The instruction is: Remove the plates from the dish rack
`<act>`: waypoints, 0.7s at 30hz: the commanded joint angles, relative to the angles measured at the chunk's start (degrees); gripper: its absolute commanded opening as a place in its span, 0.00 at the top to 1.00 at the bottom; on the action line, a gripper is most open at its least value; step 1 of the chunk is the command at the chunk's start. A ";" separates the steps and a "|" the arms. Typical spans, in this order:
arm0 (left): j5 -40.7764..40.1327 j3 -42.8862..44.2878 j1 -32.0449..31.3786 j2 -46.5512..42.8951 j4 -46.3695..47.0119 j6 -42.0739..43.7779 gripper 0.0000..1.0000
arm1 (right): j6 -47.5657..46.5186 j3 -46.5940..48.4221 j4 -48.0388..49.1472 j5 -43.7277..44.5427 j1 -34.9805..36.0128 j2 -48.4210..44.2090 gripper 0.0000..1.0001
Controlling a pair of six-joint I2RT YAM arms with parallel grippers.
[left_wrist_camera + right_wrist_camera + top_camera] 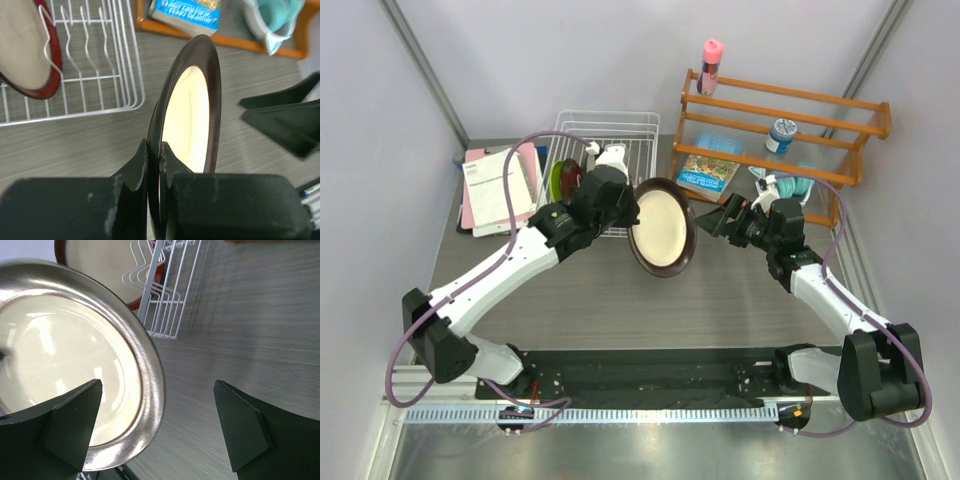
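My left gripper is shut on the rim of the large grey-rimmed cream plate and holds it on edge above the table, to the right of the white wire dish rack. The left wrist view shows both fingers clamped on the plate at its near rim, at the left gripper. A dark-red-rimmed cream plate stands in the rack, with a lime green plate and a red plate beside it. The right gripper is open, and the held plate's edge is just beyond its fingertips.
An orange-brown wooden shelf rack stands at the back right with a pink bottle, a blue-lidded jar, a book and a teal cup. Papers and a pink folder lie left of the dish rack.
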 commanded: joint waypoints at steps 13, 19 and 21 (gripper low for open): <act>8.86 -8.28 2.19 -7.38 24.87 -11.33 1.00 | 19.03 -9.64 38.77 -16.78 0.20 9.12 0.45; 8.34 -11.28 2.27 -8.43 26.46 -11.94 1.00 | 24.40 -11.83 48.34 -18.81 0.20 11.94 0.99; 9.12 -11.54 2.27 -8.43 26.37 -11.59 1.00 | 25.54 -12.27 50.46 -19.42 0.11 12.46 0.99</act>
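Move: I already hold the plate by its left rim in my left hand; its middle lies about 7 cm to the right, 4 cm back and 6 cm below. From my open right hand the plate's middle is some 12 cm left, level fore and aft and a couple of cm higher. The dish rack stands about 17 cm ahead of that right hand, 29 cm left and 10 cm down; the books are 17 cm ahead, 4 cm right and 14 cm down. I bring my right hand about 3 cm left and 2 cm back towards the plate's free right rim, rolling its left side up some 20 degrees and swinging slightly counter-clockwise, then close the fingers to pinch that rim. My left hand keeps its grip, bobs up a few centimetres and back down, and rolls about 15 degrees, left side dropping. ##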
